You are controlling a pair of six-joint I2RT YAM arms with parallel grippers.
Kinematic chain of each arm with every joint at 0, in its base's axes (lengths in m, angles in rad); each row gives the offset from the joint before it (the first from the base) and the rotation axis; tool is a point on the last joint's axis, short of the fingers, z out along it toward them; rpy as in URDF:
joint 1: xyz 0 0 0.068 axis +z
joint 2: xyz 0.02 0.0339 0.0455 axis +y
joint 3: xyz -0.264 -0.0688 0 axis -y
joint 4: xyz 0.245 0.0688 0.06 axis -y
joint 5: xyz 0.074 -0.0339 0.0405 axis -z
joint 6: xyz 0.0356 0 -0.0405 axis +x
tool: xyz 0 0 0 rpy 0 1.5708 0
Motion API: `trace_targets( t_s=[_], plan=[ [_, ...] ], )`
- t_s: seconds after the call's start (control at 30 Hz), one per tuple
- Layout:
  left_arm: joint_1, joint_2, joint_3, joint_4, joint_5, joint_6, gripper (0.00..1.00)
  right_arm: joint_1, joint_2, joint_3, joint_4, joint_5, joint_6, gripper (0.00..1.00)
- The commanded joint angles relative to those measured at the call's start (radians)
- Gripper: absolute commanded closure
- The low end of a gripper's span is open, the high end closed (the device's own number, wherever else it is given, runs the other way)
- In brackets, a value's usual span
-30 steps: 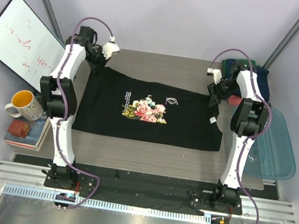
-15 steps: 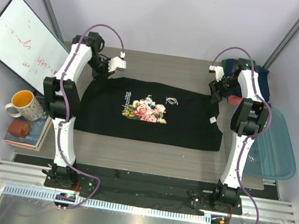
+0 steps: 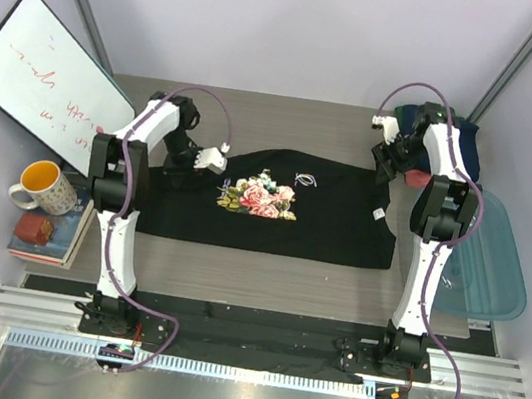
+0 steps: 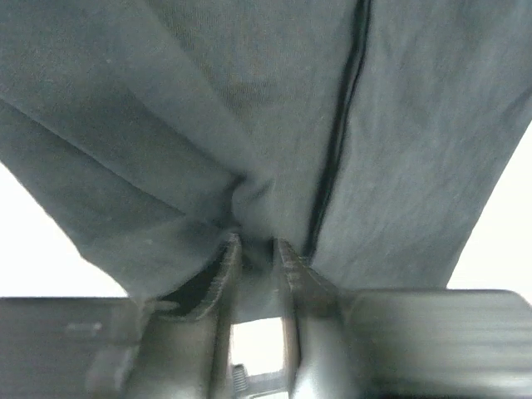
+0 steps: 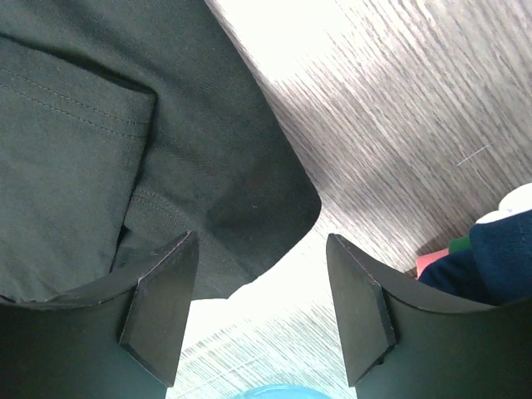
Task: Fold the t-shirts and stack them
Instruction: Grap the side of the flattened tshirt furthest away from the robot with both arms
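Observation:
A black t-shirt with a pink rose print lies flat on the table. Its left part is lifted and drawn in toward the print. My left gripper hangs over that fold, just left of the roses. In the left wrist view its narrow jaws pinch a bunch of the dark cloth. My right gripper stands open at the shirt's far right corner. In the right wrist view the gripper holds nothing, and the black cloth lies under its left finger.
Navy, coral-red and green t-shirts are piled at the back right, the navy one close to my right gripper. A translucent blue tub sits right of the table. A whiteboard, mug and books stand at the left.
My left arm has swung from the far left corner toward the print, carrying the shirt's left edge inward. The right gripper has stayed in place and opened slightly.

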Motion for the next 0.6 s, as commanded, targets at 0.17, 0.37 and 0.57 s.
trace_targets(
  t_s=[0.17, 0.37, 0.57],
  plan=[
    [-0.003, 0.008, 0.186, -0.334, -0.003, -0.020, 0.54, -0.005, -0.033, 0.003, 0.016, 0.009, -0.003, 0.31],
    [0.012, 0.058, 0.252, -0.314, 0.038, -0.058, 0.55, -0.003, -0.029, 0.017, 0.024, 0.005, -0.001, 0.31],
    [0.020, 0.080, 0.143, -0.283, 0.025, -0.076, 0.56, -0.003, -0.032, 0.017, 0.023, 0.011, -0.010, 0.31]
  ],
)
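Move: The t-shirt's far-left corner lies about 5 cm ahead of the left hand and 4 cm to its left, some 3 cm below it. The near-left corner is roughly 16 cm back from this hand and 8 cm to the left; the flower print sits about level with the hand, 22 cm to its right. From the right hand, the far-left corner lies some 60 cm to the left and 6 cm back. Forward and up the left hand lifts off the pulled-back cloth, about 6 cm out and nearly 5 cm up, its fingers opening further from a narrow gap to roughly half wide and the tips swinging forward some 10 degrees. Now about level with the t-shirt's far-left corner, it turns back down by under 2 cm, easing back slightly. ##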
